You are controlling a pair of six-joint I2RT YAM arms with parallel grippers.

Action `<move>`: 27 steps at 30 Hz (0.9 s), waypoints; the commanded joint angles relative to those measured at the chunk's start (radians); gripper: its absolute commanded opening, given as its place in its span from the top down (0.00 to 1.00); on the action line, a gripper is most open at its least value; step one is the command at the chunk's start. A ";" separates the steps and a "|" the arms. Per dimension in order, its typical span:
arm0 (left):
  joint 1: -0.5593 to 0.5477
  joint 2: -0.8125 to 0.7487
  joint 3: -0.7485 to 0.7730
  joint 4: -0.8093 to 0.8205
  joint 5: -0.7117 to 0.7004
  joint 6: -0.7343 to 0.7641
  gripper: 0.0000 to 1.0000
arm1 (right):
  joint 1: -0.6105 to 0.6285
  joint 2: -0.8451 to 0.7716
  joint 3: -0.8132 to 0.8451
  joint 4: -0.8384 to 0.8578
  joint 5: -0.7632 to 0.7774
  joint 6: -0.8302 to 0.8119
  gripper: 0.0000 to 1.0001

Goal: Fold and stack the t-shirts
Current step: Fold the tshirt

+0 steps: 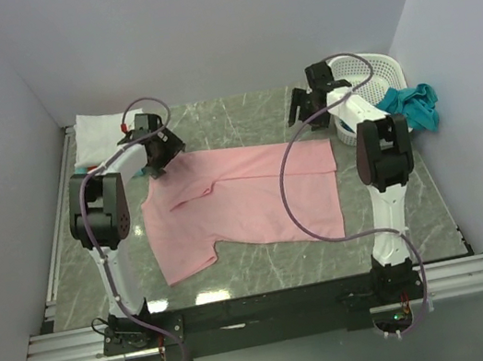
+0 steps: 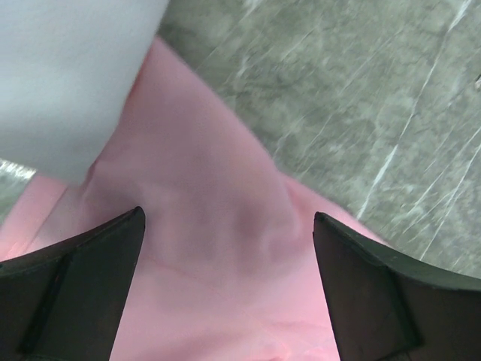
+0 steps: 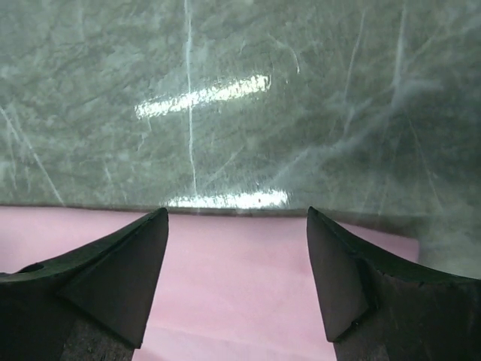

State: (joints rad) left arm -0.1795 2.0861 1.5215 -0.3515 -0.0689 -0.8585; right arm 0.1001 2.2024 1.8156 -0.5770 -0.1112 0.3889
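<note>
A light pink t-shirt (image 1: 246, 203) lies spread flat on the marble table, with one sleeve folded in at its left. My left gripper (image 1: 162, 154) hangs open just above the shirt's far left corner, and pink cloth (image 2: 218, 256) fills the gap between its fingers (image 2: 90, 278). Over the far right corner my right gripper (image 1: 305, 113) stands open, both fingers side by side along the shirt's far hem (image 3: 233, 286). Neither gripper holds anything. A folded white t-shirt (image 1: 102, 130) rests at the back left. A teal t-shirt (image 1: 411, 104) hangs over the basket's side.
A white lattice basket (image 1: 363, 75) stands at the back right corner. White walls close in the table on the left, back and right. A blurred white surface (image 2: 68, 75) fills the upper left of the left wrist view. Bare marble (image 3: 240, 98) lies beyond the hem.
</note>
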 commanded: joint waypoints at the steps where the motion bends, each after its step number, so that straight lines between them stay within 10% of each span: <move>1: -0.006 -0.138 -0.027 -0.063 -0.029 0.029 0.00 | 0.012 -0.160 -0.024 -0.014 0.045 -0.038 0.19; 14: -0.299 -0.770 -0.590 -0.234 -0.215 -0.195 0.01 | 0.105 -0.674 -0.594 0.108 0.096 0.021 0.18; 27: -0.724 -1.008 -0.938 -0.529 -0.233 -0.897 0.00 | 0.110 -0.833 -0.753 0.129 0.093 0.013 0.17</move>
State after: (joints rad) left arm -0.8890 1.1149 0.6262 -0.7879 -0.2672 -1.5127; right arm 0.2096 1.3949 1.0710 -0.4854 -0.0338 0.4068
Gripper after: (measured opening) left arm 0.995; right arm 0.824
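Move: The near sleeve's hem, which the left hand goes for, lies about 35 cm back from it and a couple of centimetres right; the tucked sleeve is some 13 cm back and 4 right, and the folded stack about 8 cm ahead and 16 left. From the right hand the near sleeve's hem lies some 37 cm back and 42 left, the t-shirt's far right corner about 4 back and 7 right. The cloth is just below the left hand, some 4 cm below the right. The left hand leaves the t-shirt's far edge and swings back over the cloth in an arc, some 36 cm in all and about 5 cm to the right, rising roughly 10 cm before sinking to its starting height by the near sleeve's hem, fingers wide open and tipping about 15 degrees steeper near the end. The right hand, already clear of the cloth, draws back about 17 cm over the hem half of the t-shirt and climbs some 8 cm, then stops and hovers there with its fingers still open. ##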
